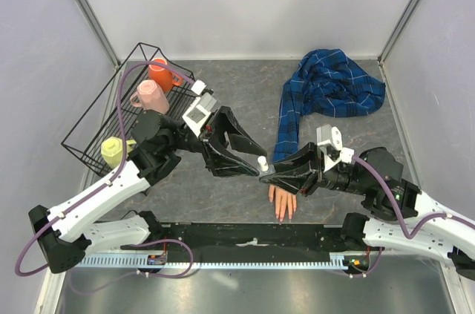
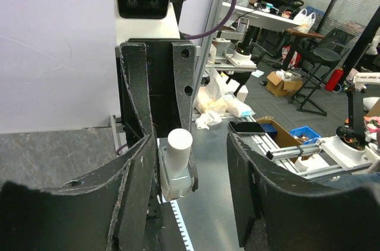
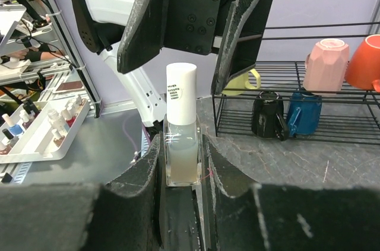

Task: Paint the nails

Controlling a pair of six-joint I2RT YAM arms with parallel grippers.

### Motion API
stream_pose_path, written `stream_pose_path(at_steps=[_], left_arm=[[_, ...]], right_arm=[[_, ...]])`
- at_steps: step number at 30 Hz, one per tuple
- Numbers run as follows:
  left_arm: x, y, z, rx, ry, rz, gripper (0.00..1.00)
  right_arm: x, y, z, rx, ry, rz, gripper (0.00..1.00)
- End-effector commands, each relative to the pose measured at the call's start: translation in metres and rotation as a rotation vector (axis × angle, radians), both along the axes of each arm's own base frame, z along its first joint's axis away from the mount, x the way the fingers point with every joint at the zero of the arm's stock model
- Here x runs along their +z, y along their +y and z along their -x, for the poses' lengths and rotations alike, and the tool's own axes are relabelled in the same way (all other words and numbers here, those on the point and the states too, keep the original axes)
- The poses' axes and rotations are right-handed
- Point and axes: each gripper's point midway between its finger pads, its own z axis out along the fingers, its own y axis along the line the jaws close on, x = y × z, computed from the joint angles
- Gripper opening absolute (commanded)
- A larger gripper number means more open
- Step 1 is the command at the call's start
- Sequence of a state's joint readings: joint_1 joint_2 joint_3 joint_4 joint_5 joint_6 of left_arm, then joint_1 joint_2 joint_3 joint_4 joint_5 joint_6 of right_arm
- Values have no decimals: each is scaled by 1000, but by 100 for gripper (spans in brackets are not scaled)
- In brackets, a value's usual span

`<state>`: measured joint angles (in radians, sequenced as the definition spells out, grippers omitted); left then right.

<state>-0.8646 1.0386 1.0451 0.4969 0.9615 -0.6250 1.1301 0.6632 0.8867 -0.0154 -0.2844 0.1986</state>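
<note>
A small clear bottle (image 3: 181, 150) with a white cap (image 3: 181, 88) stands upright in my right gripper (image 3: 181, 142), which is shut on its glass body. My left gripper (image 2: 190, 144) reaches in from the opposite side and straddles the cap (image 2: 179, 143). Its jaws are open: the cap lies close to one finger, with a clear gap to the other. From above, both grippers (image 1: 260, 163) (image 1: 271, 177) meet just over the pale mannequin hand (image 1: 284, 199). The hand lies flat with its fingertip nails (image 1: 283, 217) pointing at the near edge. Its blue plaid sleeve (image 1: 326, 91) trails to the back right.
A black wire basket (image 1: 96, 128) at the left holds an orange mug (image 1: 159, 73), a pink mug (image 1: 148, 95) and a yellow mug (image 1: 113, 151). The right wrist view also shows a black mug (image 3: 267, 114) and a blue mug (image 3: 304, 111) there. A black rail (image 1: 252, 236) runs along the near edge.
</note>
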Motion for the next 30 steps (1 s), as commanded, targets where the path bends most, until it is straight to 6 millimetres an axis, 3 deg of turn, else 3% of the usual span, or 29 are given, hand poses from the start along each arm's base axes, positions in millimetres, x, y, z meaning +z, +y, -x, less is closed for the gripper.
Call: stream_pose_path(at_steps=[1,4,7,9,10,12,13,14,15,16,17,18,19,21,26,30], left_arm=[[7,1,4,-20,-24,7,57],[7,0,2,-15,-28,-2,56],[7,0,0,4,-30,-9,43],[6,-1,-6,48,-25,-20,19],[9,-1,-9,76,-25,-18,2],[4,-4,-28,210,10,-53,2],[9,-3,-36,275,20,-59,2],[11,-2,-62,436,59,-63,2],[-11,-5,-74,512,111,-165,2],[0,-1,-87,597,140,-168,2],[-2,3,-108,717,178,-186,2],[-14,4,-114,757,207,-248,2],[-8,1,-123,802,222,-257,2],[-16,1,-143,929,253,-305,2],[-17,-11,-168,1022,277,-335,2],[-10,-14,-171,1027,286,-305,2]], right_arm=[[34,-5,7,23,-35,-87,0],[34,-4,5,16,-38,-83,0],[32,-1,2,6,-37,-76,0],[31,-1,-7,-40,-30,-71,0],[31,-1,-13,-67,-29,-65,0],[30,-1,-30,-157,-23,-50,0],[28,-6,-48,-261,-10,-48,0],[27,-9,-59,-321,-13,-44,0],[21,-7,-71,-380,-25,-15,0],[18,-15,-91,-498,-14,-3,0],[17,-17,-101,-554,-15,11,0],[5,-13,-114,-611,-12,56,0],[0,-13,-123,-656,-38,91,0],[-13,-8,-144,-756,-58,146,0],[-27,6,-166,-826,-144,234,0],[-26,9,-161,-790,-156,224,0]])
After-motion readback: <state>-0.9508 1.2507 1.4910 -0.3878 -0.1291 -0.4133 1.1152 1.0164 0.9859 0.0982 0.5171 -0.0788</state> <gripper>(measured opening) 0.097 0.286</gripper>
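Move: Around the white cap there are open left fingers: it sits between their tips, about 1 cm forward of centre and level. The bottle body is about 4 cm lower, gripped by the right fingers; from the right hand the cap is some 4 cm above and 1 cm left. The mannequin hand lies roughly 38 cm below the left hand, 2 cm ahead and 10 right; the plaid sleeve's middle is about 26 cm farther out and 3 cm more right. Sinking about 1 cm, the left hand shuts its fingers on the cap while the right keeps hold of the bottle. Then both swing forward together over the sleeve side of the table, some 17 cm, dipping 3–4 cm towards the end; the left turns counter-clockwise nearly 60 degrees and rolls about 20, the right turns clockwise nearly 50. ##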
